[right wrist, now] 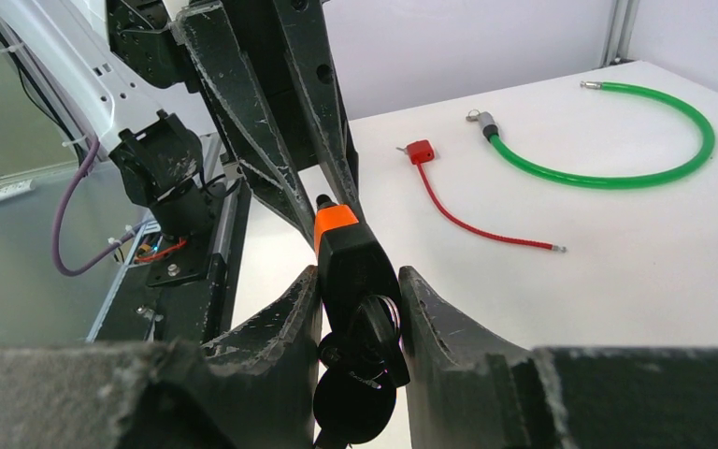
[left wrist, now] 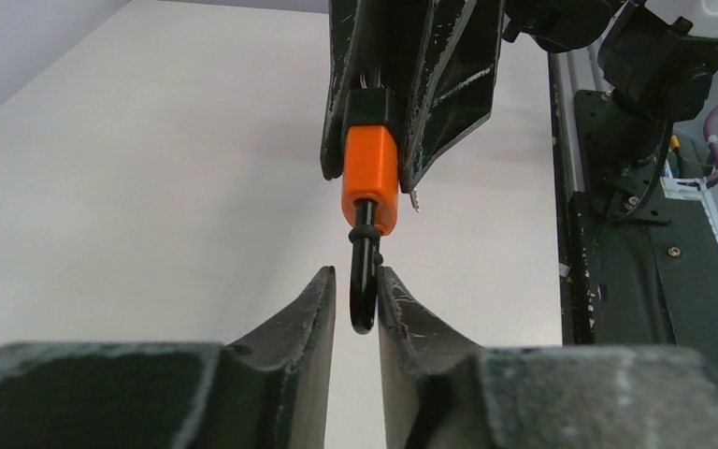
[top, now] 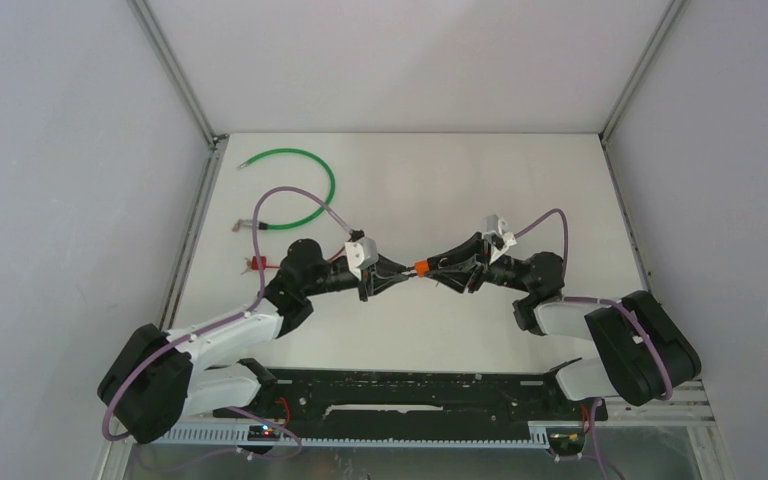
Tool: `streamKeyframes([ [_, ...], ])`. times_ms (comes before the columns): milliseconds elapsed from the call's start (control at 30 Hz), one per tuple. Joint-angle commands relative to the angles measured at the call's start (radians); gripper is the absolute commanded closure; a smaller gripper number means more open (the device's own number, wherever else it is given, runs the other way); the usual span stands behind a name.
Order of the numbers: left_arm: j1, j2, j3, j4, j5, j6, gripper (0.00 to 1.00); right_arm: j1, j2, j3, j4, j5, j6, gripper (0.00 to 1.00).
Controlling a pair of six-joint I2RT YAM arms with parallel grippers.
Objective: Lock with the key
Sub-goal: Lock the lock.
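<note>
A small padlock with an orange and black body [top: 422, 267] [left wrist: 371, 178] [right wrist: 351, 257] hangs above the middle of the table, and my right gripper [top: 442, 272] [right wrist: 360, 281] is shut on it. A bunch of black keys [right wrist: 360, 393] hangs from the lock's rear end between the right fingers. Its black shackle [left wrist: 363, 290] points at my left gripper [top: 405, 277] [left wrist: 356, 276]. The left jaws stand narrowly apart around the shackle's tip. The shackle touches one finger and a thin gap shows at the other.
A green cable [top: 300, 160] [right wrist: 617, 173] curves at the back left of the table. A thin red cable with a red lock [top: 255, 264] [right wrist: 420, 151] lies near the left edge. Grey walls close in the table on three sides.
</note>
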Motion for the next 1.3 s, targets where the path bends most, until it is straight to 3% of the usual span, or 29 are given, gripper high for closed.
streamKeyframes([
  [0, -0.009, 0.006, 0.069, -0.021, 0.022, 0.036, 0.79, 0.005, -0.001, 0.047, 0.079, 0.0, -0.017, 1.0],
  [233, -0.016, 0.016, 0.094, -0.077, 0.045, 0.066, 1.0, 0.009, 0.002, 0.047, 0.079, -0.001, -0.032, 1.0],
  [733, -0.032, 0.006, 0.095, -0.109, 0.075, 0.101, 1.0, 0.071, 0.0, 0.018, 0.078, -0.019, -0.202, 1.0],
  [1267, -0.032, 0.01, 0.1, -0.119, 0.089, 0.107, 1.0, 0.124, 0.085, 0.071, 0.078, -0.143, -0.188, 1.0],
])
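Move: The lock's black shackle stands between the left fingertips, about 1 cm to the left hand's right and level with it, with the orange lock body some 3 cm to the hand's right and 1 cm ahead. From the right hand, which holds the lock's black end, the shackle lies about 4 cm to its left, the body about 2 cm. The red cable's free tip lies on the table, roughly 10 cm left of the left hand, 7 cm ahead and 18 cm below. Closing first, the left fingers pinch the shackle's end and keep it. Then the right hand, still gripping the lock's black end, rolls about 10 degrees with its forward side rising and pushes the body left towards the left fingers by about 1.5 cm, while both hands sink some 2 cm and draw back about 1 cm. ##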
